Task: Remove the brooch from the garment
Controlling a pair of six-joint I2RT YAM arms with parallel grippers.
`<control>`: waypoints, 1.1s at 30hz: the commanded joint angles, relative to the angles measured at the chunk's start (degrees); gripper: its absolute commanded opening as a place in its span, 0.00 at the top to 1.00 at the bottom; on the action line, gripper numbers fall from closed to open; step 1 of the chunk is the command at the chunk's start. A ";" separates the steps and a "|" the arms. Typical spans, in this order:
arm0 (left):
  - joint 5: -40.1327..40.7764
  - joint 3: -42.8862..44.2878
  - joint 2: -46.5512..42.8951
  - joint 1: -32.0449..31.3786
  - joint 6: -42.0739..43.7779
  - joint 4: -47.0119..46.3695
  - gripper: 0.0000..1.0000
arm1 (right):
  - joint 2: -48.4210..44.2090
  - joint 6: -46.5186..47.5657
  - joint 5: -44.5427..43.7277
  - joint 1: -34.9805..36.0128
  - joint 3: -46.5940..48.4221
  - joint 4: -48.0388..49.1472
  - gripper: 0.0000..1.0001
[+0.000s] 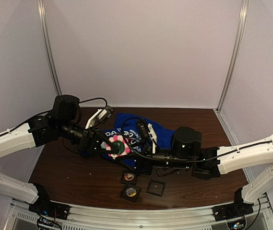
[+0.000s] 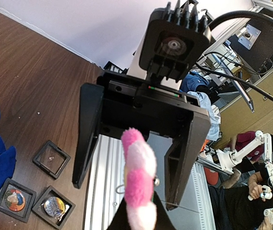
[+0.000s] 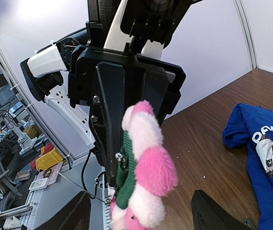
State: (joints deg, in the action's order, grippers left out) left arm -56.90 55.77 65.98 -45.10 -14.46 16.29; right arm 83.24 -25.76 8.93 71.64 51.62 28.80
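Note:
The brooch point(image 3: 148, 167), a fluffy pink-and-white flower with a green knitted middle, is pinched in my left gripper point(image 2: 140, 213), which is shut on it. Seen edge-on in the left wrist view, the brooch point(image 2: 138, 177) hangs in the air. My right gripper point(image 3: 141, 211) faces it, open, one finger on each side without touching it. The garment point(image 3: 266, 153), a royal-blue T-shirt with white lettering, lies crumpled on the brown table, apart from the brooch. From above, the brooch point(image 1: 118, 145) sits between both grippers at the front edge of the garment point(image 1: 148, 128).
Three small black square boxes point(image 1: 129, 177) point(image 1: 131, 192) point(image 1: 155, 187) lie on the table in front of the grippers; two hold round badges. An aluminium rail point(image 1: 141, 218) runs along the near edge. White walls close in the table.

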 commanded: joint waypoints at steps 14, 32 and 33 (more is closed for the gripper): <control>-2.06 0.78 0.31 0.28 -0.71 -3.13 1.00 | 0.56 -1.65 -5.72 0.08 4.11 -1.64 0.43; -1.54 0.75 0.02 0.32 -0.47 -2.91 1.00 | 0.48 -3.58 -10.74 -0.23 4.33 -5.31 0.63; -1.52 0.75 -0.01 0.28 -0.41 -2.85 1.00 | 0.41 -3.68 -11.01 -0.26 4.25 -5.37 0.64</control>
State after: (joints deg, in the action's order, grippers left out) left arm -56.73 55.75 66.06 -44.82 -15.03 16.08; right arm 83.29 -28.75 2.85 71.66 55.16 26.79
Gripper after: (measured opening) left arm 0.064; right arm 0.380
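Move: Between the two hands stands the flower brooch, with its green back facing the robot's base. The left fingers still hold it, its middle about 2 cm to their right. From the right hand it lies roughly 4 cm left, 2 cm ahead and 2 cm up. On the table some 27 cm below that hand are the portrait case, 10 cm ahead and 2 cm left, the yellow case, 3 cm ahead and 2 cm left, and the empty case, 5 cm ahead and 11 cm right. Rising about 2 cm and easing about 2 cm forward, the right hand brings its fingers up around the brooch edge, one behind the pin back and one in front of the petals. The hand turns some 5 degrees clockwise while the gap narrows to about half. By the end the rear finger bears on the clasp side. The left hand keeps its grip and stays in place. ##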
